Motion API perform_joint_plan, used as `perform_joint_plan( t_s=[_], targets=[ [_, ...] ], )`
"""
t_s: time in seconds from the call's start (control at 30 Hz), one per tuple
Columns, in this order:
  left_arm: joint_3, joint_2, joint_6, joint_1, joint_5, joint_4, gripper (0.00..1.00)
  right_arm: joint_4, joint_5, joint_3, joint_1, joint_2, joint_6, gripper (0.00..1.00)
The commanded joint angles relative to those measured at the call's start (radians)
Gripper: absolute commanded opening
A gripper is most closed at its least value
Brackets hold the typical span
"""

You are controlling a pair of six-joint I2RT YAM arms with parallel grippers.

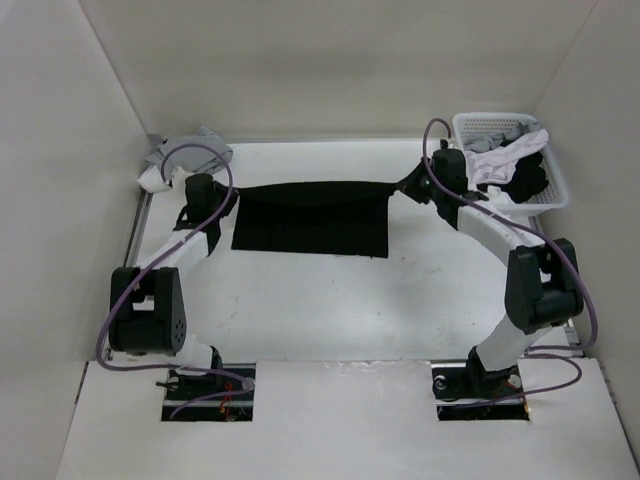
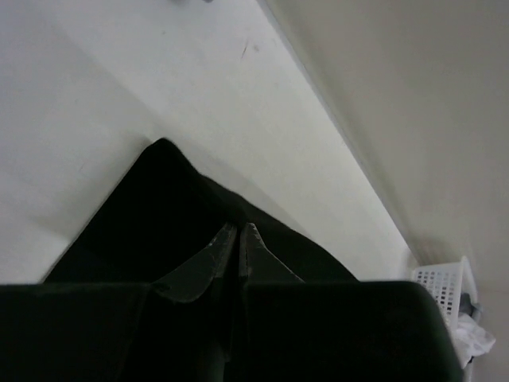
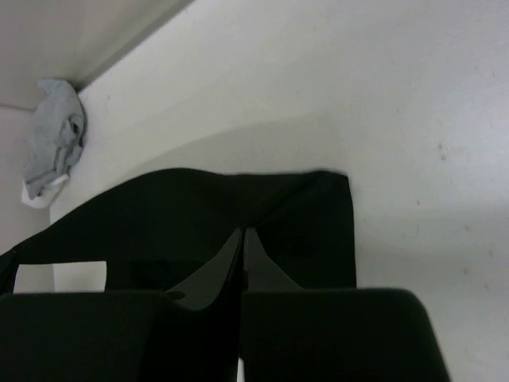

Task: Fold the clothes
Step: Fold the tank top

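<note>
The clothes, one plain black T-shirt (image 1: 312, 222), hang stretched across the far half of the table (image 1: 320, 310). The shirt's top edge is pulled taut between my two grippers and its lower part drapes down toward the table. My left gripper (image 1: 231, 197) is shut on the shirt's left end. In the left wrist view that gripper (image 2: 238, 229) pinches black cloth (image 2: 151, 207). My right gripper (image 1: 407, 186) is shut on the right end. In the right wrist view it (image 3: 242, 232) pinches a fold of the shirt (image 3: 159, 215).
A white plastic basket (image 1: 470, 121) with black and white garments stands at the back right, close behind the right arm. A crumpled light grey garment (image 1: 185, 150) lies in the back left corner. White walls enclose the table on three sides.
</note>
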Motion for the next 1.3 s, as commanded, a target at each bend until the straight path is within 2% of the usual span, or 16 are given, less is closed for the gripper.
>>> perform_joint_plan(
  t_s=[0.0,0.17,0.4,0.67,0.73,0.77,0.83,0.93,1.0,1.1,1.27],
  targets=[
    [-0.113,-0.122,-0.022,0.009,-0.005,0.064,0.01,0.079,0.002,-0.117,0.02,-0.115,-0.003,0.01],
    [-0.254,-0.239,-0.025,0.049,0.007,0.102,0.02,0.131,0.04,-0.315,0.058,-0.247,0.008,0.02],
    [-0.441,-0.326,-0.028,0.115,0.053,0.162,0.02,0.187,0.078,-0.53,0.117,-0.314,0.02,0.03],
    [-0.619,-0.395,-0.023,0.211,0.145,0.18,0.05,0.187,0.126,-0.63,0.183,-0.284,0.048,0.05],
    [-0.649,-0.409,-0.022,0.248,0.155,0.167,0.15,0.176,0.143,-0.645,0.195,-0.278,0.052,0.1],
    [-0.653,-0.414,-0.025,0.266,0.164,0.156,0.23,0.173,0.15,-0.65,0.197,-0.276,0.054,0.18],
    [-0.653,-0.441,-0.026,0.288,0.179,0.14,0.32,0.164,0.15,-0.651,0.198,-0.29,0.049,0.33],
    [-0.655,-0.545,-0.042,0.29,0.149,0.099,0.35,0.171,0.132,-0.631,0.194,-0.299,0.034,0.5],
    [-0.632,-0.624,-0.034,0.229,0.078,0.046,0.34,0.187,0.103,-0.596,0.178,-0.263,0.025,0.55],
    [-0.584,-0.672,-0.014,0.092,-0.014,-0.011,0.33,0.236,0.036,-0.549,0.151,-0.175,0.037,0.56],
    [-0.505,-0.618,0.05,-0.195,-0.123,-0.013,0.33,0.34,-0.021,-0.545,0.137,-0.066,0.106,0.54]
  ],
)
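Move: I hold the tank top's raised edge in both shut grippers. Its near left corner lies on the table about 14 cm back, 3 cm left of and 13 cm below my left hand; the grey cloth is some 17 cm ahead and 17 cm left. From my right hand the near right corner lies about 17 cm back, 2 cm left and 14 cm below, and the white basket about 12 cm ahead and 38 cm right. I draw both hands back about 16 cm while sinking 11 to 13 cm, laying the held edge over the part already on the table, and open my fingers to let it go near the near edge. My left hand, which drifted left, then rises about 8 cm and swings right over the cloth; my right stays low, easing about 4 cm forward along the right edge. ##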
